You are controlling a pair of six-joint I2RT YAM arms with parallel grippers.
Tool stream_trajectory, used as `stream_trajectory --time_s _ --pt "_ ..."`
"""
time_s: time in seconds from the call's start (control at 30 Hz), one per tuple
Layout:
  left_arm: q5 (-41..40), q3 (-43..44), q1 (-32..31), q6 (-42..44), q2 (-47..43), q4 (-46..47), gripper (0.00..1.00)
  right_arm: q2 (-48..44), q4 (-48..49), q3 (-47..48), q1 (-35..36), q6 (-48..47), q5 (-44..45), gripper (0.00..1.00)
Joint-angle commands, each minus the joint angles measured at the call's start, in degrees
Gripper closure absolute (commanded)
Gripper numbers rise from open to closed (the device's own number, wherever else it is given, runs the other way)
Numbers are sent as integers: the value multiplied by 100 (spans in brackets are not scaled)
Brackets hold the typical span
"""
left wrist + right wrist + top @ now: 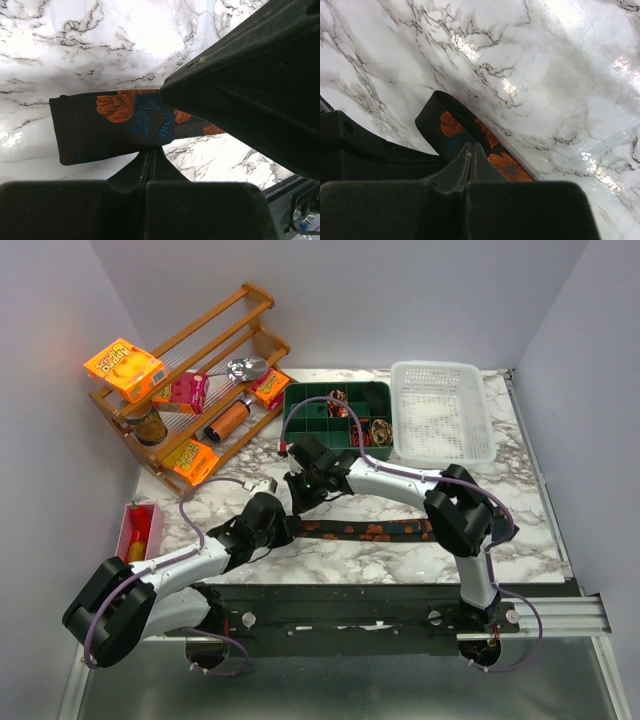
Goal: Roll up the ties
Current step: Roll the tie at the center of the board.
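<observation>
One tie (375, 531), dark fabric with orange flowers, lies flat across the marble table (400, 560), running left to right in front of the arms. Its left end (105, 125) is folded over and lifted slightly. My left gripper (150, 149) is shut, and its tips pinch the near edge of that folded end, where creases run in to meet them. My right gripper (471, 146) is also shut, with its tips on the curled tie end (452, 127). From above, both grippers, left (283, 530) and right (300, 502), meet at the tie's left end.
A green compartment tray (300, 400) at the back holds small coils. Beside it stands a white basket (440, 410). A wooden rack (200, 390) with orange packets and jars fills the back left. A pink box (140, 530) sits at the left edge.
</observation>
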Motion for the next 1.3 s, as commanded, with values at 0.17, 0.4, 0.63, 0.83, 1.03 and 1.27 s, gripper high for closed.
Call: stream_trajectory --time_s 0.17,0.4,0.63,0.83,1.03,1.27 --pt "-195 139 -42 -53 83 138 100 223 -94 -128 27 -118 -197 98" --pt "-248 130 -42 -44 22 41 100 284 29 -357 27 -92 -197 98" --pt "-126 139 -33 26 -180 -282 100 250 134 -515 44 -57 -109 98" --pt "165 113 -42 70 -1154 -827 73 311 160 -559 36 -74 -3 98" --pt "-450 438 11 -35 -1886 -1821 36 320 213 -673 36 -74 5 98" --pt "-459 473 292 -53 -1148 -1585 30 258 240 -796 36 -109 40 98"
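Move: The left hand's shut fingers already rest at the tie's near edge, with the middle of its folded end about 2 cm ahead, 3 cm to the left and 1 cm below. From the right hand, that end lies some 3 cm back, 3 cm left and 4 cm down. The tie's flat length centres roughly 24 cm to the right of the left hand and 1 cm ahead; the green tray sits about 26 cm ahead of the left hand and 10 cm to its right. With shut fingers the right hand comes down onto the folded end of the tie, sinking about 4 cm while easing slightly back and right, and keeps pressing there. Only once it has settled does the left hand, until then holding still on the tie, lift off some 6 cm, edging left as its fingers open to roughly two-thirds. ##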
